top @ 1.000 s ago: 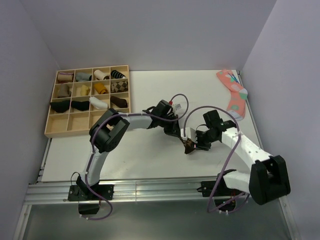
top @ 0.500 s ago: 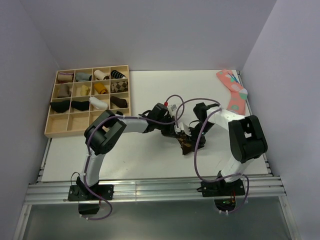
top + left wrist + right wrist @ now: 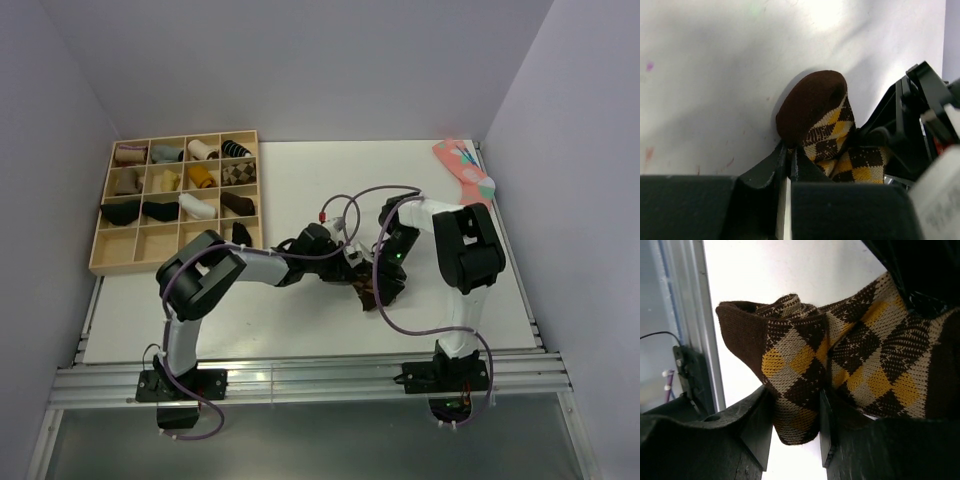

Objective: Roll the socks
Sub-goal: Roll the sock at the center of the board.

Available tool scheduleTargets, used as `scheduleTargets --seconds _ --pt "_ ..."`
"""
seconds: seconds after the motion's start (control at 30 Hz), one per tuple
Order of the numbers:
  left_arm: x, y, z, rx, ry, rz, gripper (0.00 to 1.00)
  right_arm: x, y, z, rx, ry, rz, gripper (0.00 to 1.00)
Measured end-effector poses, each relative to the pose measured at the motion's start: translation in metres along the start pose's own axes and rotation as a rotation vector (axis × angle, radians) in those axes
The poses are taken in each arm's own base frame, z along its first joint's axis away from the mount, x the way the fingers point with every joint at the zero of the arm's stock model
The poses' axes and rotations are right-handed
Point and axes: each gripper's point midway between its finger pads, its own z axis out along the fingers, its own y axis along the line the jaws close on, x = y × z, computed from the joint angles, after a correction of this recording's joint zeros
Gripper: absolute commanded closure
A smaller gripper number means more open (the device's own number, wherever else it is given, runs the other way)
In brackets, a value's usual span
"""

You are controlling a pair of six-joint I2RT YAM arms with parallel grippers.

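Observation:
The socks (image 3: 371,290) are a dark brown bundle with orange-tan argyle diamonds, lying mid-table between both grippers. My left gripper (image 3: 358,276) reaches it from the left. In the left wrist view its jaws (image 3: 789,151) are shut, with a thin edge of the socks (image 3: 815,107) pinched at the tips. From the right comes my right gripper (image 3: 386,279). Seen from the right wrist, that gripper (image 3: 796,412) is shut on a thick folded lobe of the socks (image 3: 850,355). The rest of the bundle bulges above the fingers.
A wooden compartment box (image 3: 112,250) with several rolled socks stands at the back left. A pink sock with teal patches (image 3: 466,182) lies at the back right by the wall. The table's metal front rail (image 3: 682,315) runs close to the right gripper.
The right arm has folded in, its elbow swinging from the front right up toward the back. Both grippers and the socks have shifted slightly left and nearer.

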Motion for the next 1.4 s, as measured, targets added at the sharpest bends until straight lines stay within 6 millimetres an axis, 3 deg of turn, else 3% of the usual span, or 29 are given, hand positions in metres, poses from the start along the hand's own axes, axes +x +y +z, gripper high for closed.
scheduleTargets --seconds 0.13,0.3,0.6,0.77,0.87,0.97,1.13,1.4 --pt "0.004 0.002 -0.007 -0.028 -0.060 0.007 0.76 0.000 0.003 0.002 -0.053 -0.002 0.026 0.72" --pt "-0.008 0.012 -0.017 -0.073 -0.173 0.025 0.64 0.009 0.017 0.008 -0.147 0.033 0.100 0.73" --pt "0.004 0.018 -0.043 -0.062 -0.268 0.099 0.62 0.014 0.024 0.009 -0.193 0.057 0.151 0.73" --pt "0.026 -0.027 -0.065 0.091 -0.327 0.257 0.58 0.017 0.029 0.012 -0.230 0.070 0.207 0.73" --pt "0.033 -0.062 -0.068 0.192 -0.348 0.352 0.56 0.017 0.031 0.012 -0.237 0.074 0.222 0.73" --pt "0.037 -0.080 -0.066 0.243 -0.341 0.414 0.55 0.017 0.031 0.012 -0.236 0.074 0.229 0.73" --pt "0.037 -0.099 -0.058 0.302 -0.327 0.490 0.54 0.017 0.031 0.012 -0.236 0.075 0.237 0.73" --pt "0.056 -0.105 -0.036 0.345 -0.229 0.563 0.54 0.017 0.031 0.012 -0.236 0.075 0.241 0.73"
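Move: The left hand's shut fingertips are at the checked sock's brown far edge; the sock's middle is roughly 3 cm back and 4 cm to the right, about 1 cm lower. The right hand already pinches the rolled part, with the sock's middle some 2 cm ahead, 3 cm left and about level. From the left hand, a dark sock in the tray's near corner is roughly 28 cm left and 9 cm ahead, the pink sock about 27 cm right and 21 cm ahead. Leftward first, about 4 cm and low, the left hand opens its fingers to nearly half and comes free of the sock's edge. It then swings back some 10 cm and right about 8 cm while rising, its wrist turning some 40 degrees, and starts to sink above the sock's near side. The right hand keeps its pinch, draws the roll back about 4 cm, tips its fingertips back some 20 degrees, then holds. ##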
